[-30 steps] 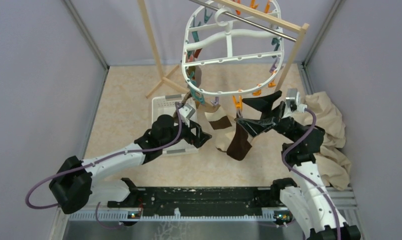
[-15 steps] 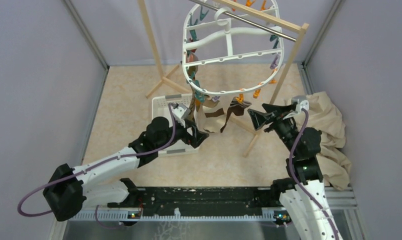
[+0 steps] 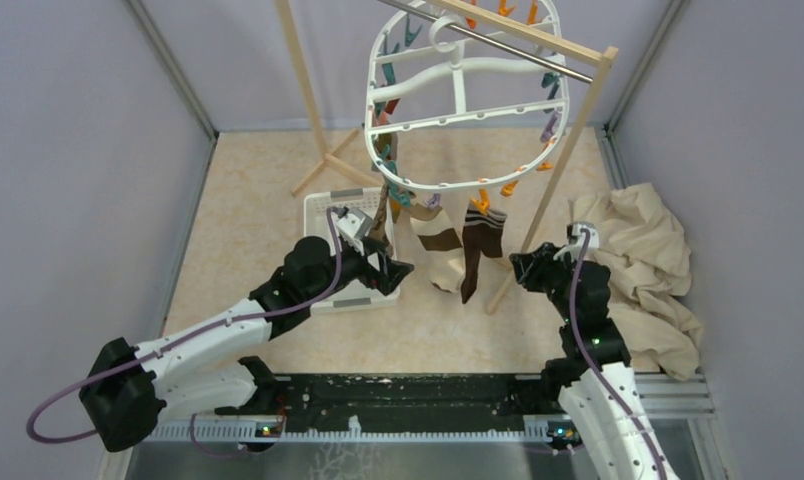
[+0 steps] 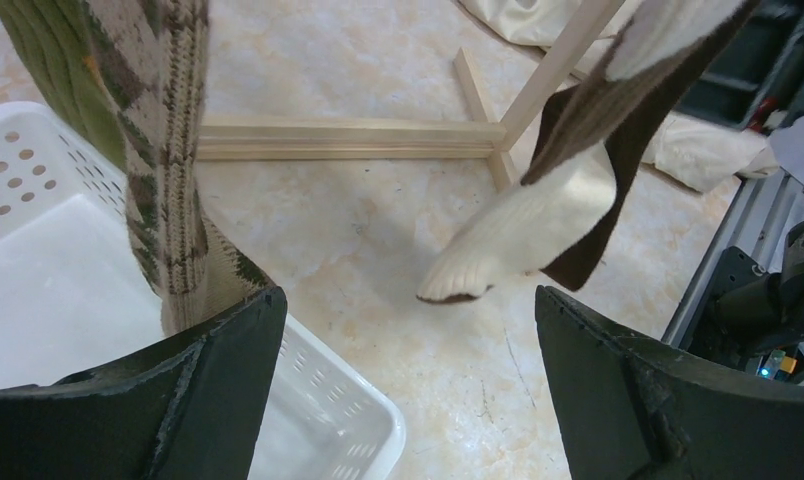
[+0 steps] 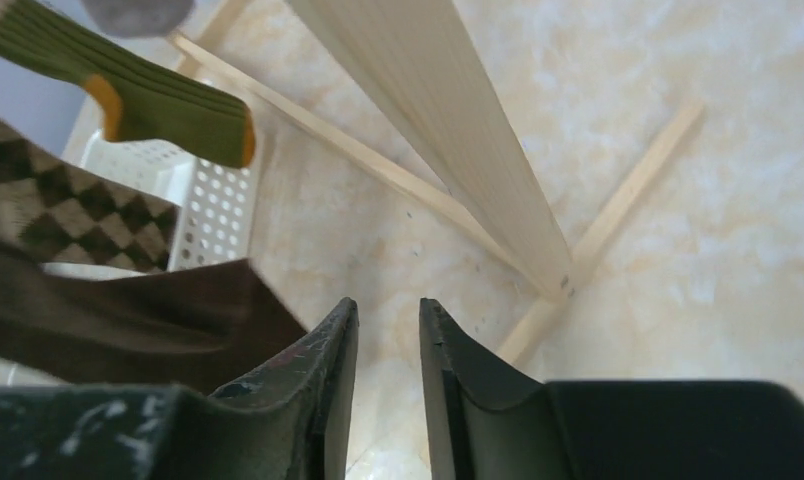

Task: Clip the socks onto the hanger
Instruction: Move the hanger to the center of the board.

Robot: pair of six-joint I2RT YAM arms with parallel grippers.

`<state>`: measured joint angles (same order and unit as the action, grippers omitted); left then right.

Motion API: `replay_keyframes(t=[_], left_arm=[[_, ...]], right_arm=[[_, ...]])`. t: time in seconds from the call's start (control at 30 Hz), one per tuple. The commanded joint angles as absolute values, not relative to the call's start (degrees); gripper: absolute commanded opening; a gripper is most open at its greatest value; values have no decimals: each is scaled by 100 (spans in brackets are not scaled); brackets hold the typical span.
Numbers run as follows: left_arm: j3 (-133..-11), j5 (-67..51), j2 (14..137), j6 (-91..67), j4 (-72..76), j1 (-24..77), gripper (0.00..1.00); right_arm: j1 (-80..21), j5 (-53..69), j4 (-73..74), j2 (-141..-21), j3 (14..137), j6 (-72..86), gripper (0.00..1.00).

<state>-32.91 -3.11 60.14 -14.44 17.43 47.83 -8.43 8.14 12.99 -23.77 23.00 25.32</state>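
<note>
The white oval hanger hangs from the rack bar. Several socks are pegged along its near rim: a brown-and-cream one, a dark brown one, and argyle and green ones at the left. My left gripper is wide open and empty above the basket corner, the argyle sock dangling by its left finger and the cream toe ahead. My right gripper sits low by the rack post. Its jaws stand a narrow gap apart with nothing between them, beside the dark brown sock.
A white perforated basket lies on the floor under the left gripper. The wooden rack's post and floor feet stand right by the right gripper. A big beige cloth is heaped at the right wall.
My right gripper drew back and down from the dark brown sock, and its jaws narrowed. The sock hangs from a peg. The left arm pulled back slightly.
</note>
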Motion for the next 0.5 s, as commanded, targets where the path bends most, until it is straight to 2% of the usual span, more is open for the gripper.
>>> replay_keyframes(t=[0.0,0.13,0.4,0.47], left_arm=[[-3283,-258,5829,-1513,1736,4806,99],[-3355,-358,5900,-1476,1697,4800,99],[-3349,-325,5827,-1424,1661,4800,99],[-3334,-352,5842,-1419,1680,4799,99]], right_arm=[[-809,538,1028,-2404,1845,3306,26],[-809,563,449,-2747,1360,3560,20],[-816,288,-720,-3714,929,3954,0],[-809,84,-955,-3851,866,4084,0]])
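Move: The hanger's middle is about 16 cm ahead of the right hand, 8 cm to its left and some 25 cm above it. The dark brown sock hangs from the near rim, its middle 1 cm back, 7 cm left and about 9 cm above that hand; the stand's right foot joint is on the table about 9 cm ahead, 17 cm below. From the left hand the hanger's middle lies about 18 cm ahead, 10 cm right and 23 cm up. The right hand, already clear of the hanger and empty, sinks almost straight down by about 11.5 cm towards the table on the near side of the stand's right foot, to the right of the dark brown sock, fast at first and easing off near the end. On the way its fingers tip some 15 to 20 degrees further downward and close from about a third open to fully shut, on nothing, with no touch to be seen on sock, stand or table. ##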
